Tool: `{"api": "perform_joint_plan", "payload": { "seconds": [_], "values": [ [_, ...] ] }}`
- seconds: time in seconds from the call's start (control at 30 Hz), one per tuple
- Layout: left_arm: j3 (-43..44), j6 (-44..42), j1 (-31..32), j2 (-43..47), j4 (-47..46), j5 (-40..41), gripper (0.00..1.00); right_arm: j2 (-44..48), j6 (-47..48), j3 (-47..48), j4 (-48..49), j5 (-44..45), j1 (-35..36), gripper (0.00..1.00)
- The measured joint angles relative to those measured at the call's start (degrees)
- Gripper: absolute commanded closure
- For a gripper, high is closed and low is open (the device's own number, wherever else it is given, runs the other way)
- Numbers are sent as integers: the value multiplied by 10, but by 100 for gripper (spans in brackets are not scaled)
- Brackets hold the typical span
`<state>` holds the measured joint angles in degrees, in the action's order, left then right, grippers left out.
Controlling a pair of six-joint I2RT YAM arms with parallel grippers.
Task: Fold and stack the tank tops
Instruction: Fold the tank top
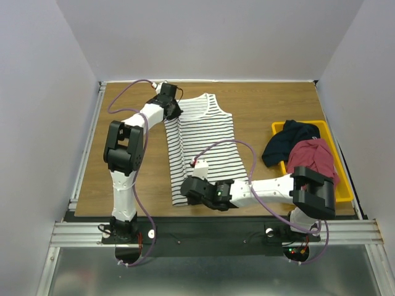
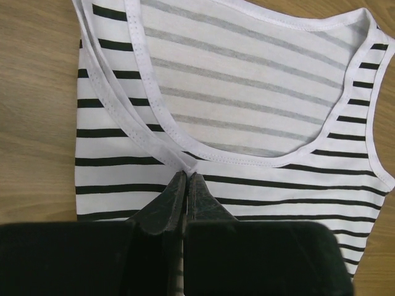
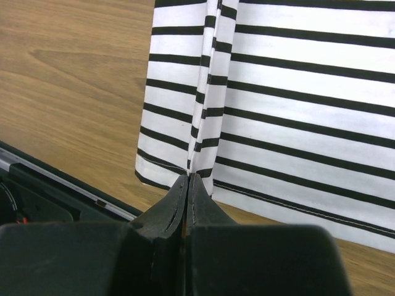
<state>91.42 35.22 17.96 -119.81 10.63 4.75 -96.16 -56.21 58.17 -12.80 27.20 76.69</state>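
The white tank top with thin dark stripes (image 1: 207,139) lies flat on the wooden table, neck toward the far side, its left edge folded inward. My left gripper (image 1: 175,113) is at the top left shoulder strap, shut on the strap's white binding (image 2: 185,161). At the bottom left hem my right gripper (image 1: 184,189) is shut, and the folded edge (image 3: 207,92) of the cloth runs straight into its tips (image 3: 188,179). The plain dark red tank top (image 1: 313,157) lies bunched in a yellow bin at the right.
The yellow bin (image 1: 344,192) stands by the table's right edge and also holds a dark navy garment (image 1: 289,140). Bare wood (image 1: 265,105) lies between the striped top and the bin. A metal rail (image 1: 83,160) borders the table's left side.
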Motion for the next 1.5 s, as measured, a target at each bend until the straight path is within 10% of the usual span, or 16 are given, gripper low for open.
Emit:
{"api": "perform_joint_plan", "payload": {
  "seconds": [0.73, 1.07, 1.5],
  "values": [
    [33, 9, 31, -45, 0, 4, 100, 54, -51, -87, 15, 13, -16, 89],
    [33, 2, 37, -48, -26, 2, 53, 75, -56, -109, 15, 12, -16, 62],
    [0, 9, 38, 3, -56, -14, 54, 151, -3, -109, -5, -14, -89, 59]
  ]
}}
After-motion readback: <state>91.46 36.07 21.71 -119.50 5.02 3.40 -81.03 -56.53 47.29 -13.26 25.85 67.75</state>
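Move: Each hand already holds the tank top's left side, the left hand its edge by the armhole and the right hand its bottom hem; each lay-down spot is on the striped front, about 4 cm right of its hand, level fore and aft and some 2 cm below. The neckline's lowest part is roughly 5 cm right and 1 cm ahead of the left hand, the right shoulder strap some 11 cm right and 8 cm ahead. The fold's crease is about 4 cm left of the right hand. Still pinching the tank top's left side, both hands carry it together another 4 to 5 cm to the right over the striped front, easing down about 2 cm at the end to lay it flat beside the neckline and along the body. Both then open to roughly half and come free, each rising some 4 cm, and the right hand swings off forward and to the right over the tank top. ##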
